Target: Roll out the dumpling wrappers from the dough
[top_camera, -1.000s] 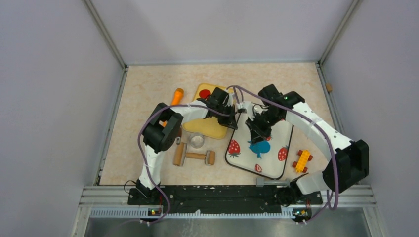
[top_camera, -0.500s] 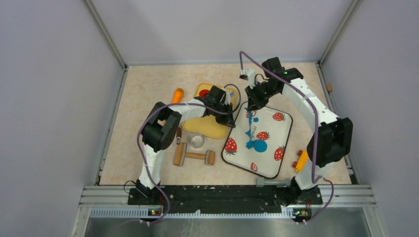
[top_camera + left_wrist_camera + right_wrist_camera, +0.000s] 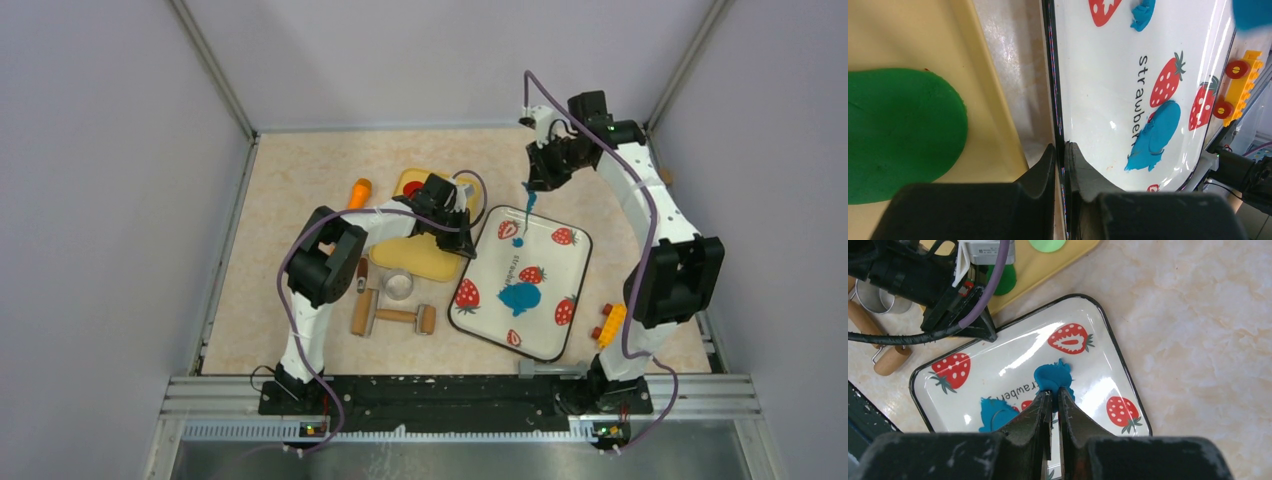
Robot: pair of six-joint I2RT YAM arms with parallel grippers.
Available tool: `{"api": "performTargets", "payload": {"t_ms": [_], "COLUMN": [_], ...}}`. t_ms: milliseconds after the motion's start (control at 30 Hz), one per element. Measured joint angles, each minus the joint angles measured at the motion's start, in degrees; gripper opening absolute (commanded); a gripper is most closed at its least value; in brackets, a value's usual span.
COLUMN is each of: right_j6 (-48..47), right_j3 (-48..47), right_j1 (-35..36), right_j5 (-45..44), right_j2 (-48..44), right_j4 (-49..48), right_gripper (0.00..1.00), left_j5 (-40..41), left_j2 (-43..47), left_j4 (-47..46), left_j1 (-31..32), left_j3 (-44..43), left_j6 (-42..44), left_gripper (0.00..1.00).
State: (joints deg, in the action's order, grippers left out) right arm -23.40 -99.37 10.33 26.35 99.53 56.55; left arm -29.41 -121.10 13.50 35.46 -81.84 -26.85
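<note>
My right gripper [image 3: 531,186] is shut on a ragged piece of blue dough [image 3: 1053,377] and holds it high above the far edge of the strawberry tray [image 3: 560,300]; the piece hangs down as a strip [image 3: 527,205]. A flattened irregular patch of blue dough [image 3: 523,297] lies in the tray's middle, also seen in the left wrist view [image 3: 1155,135] and the right wrist view [image 3: 995,412]. A small blue scrap [image 3: 1143,12] lies near the tray's far end. My left gripper [image 3: 1062,150] is shut on the tray's left rim [image 3: 1050,75]. No clean blue wrapper disc shows.
A yellow board [image 3: 425,258] left of the tray holds a green disc [image 3: 898,135] and a red disc [image 3: 414,189]. A metal ring cutter [image 3: 399,285], a wooden rolling pin [image 3: 395,316] and an orange tool [image 3: 358,192] lie left. A yellow toy [image 3: 611,325] sits right of the tray.
My right gripper has risen from the tray's middle and moved far, peeling a strip of blue dough off the patch. The left gripper has stayed on the rim.
</note>
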Motion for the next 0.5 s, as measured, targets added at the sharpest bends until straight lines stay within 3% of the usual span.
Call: {"api": "performTargets", "payload": {"t_ms": [33,100,167,233,367,500], "right_j6": [0.04,0.39,1.25,1.6,2.67,2.62], "right_j3": [0.39,2.16,5.2,9.33,12.79,13.16], "right_j1": [-0.02,-0.02,-0.04,-0.15,-1.16,-2.71], "right_j5": [0.02,-0.02,-0.33,-0.79,1.57,2.95], "right_j2": [0.0,-0.02,-0.02,0.22,3.58,5.51], "right_j4": [-0.17,-0.94,-1.99,-2.43,-1.53,-1.16], "right_gripper": [0.17,0.42,0.56,0.61,0.64,0.73], "left_j5": [-0.02,-0.04,-0.07,-0.17,-2.21,-7.37], "left_j2": [0.0,0.0,0.0,0.0,0.63,1.22], "left_j4": [0.0,-0.02,-0.02,-0.04,-2.49,-5.16], "left_j1": [-0.02,-0.02,-0.02,-0.04,-0.68,-2.71], "left_j3": [0.0,0.0,0.0,0.0,1.97,1.99], "left_j6": [0.0,0.02,0.02,0.04,-0.33,-2.82], "left_gripper": [0.0,0.0,0.01,0.06,0.42,0.58]}}
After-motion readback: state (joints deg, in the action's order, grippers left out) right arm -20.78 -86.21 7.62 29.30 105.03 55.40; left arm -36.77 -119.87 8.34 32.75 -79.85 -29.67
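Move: The right hand already holds a strip of blue scrap dough high over the tray. The small blue scrap lies on the tray about 19 cm below it, some 2 cm back and 2 cm left; the round blue wrapper is 15 cm back, 2 cm left. The left hand pinches the tray's left edge. From it the small scrap is 11 cm right and 3 cm ahead, the wrapper 11 cm right and 10 cm back, the yellow board's middle 12 cm left and 7 cm ahead. The right fingers spread wide, giving up their pinch on the scrap dough, though it still clings to one fingertip as the hand drops fast, about 10 cm towards the tray, drawing back some 4 cm and tipping its fingers about 20 degrees steeper. Late on, the left fingers open off the tray's edge and that hand starts up, some 2 cm. ##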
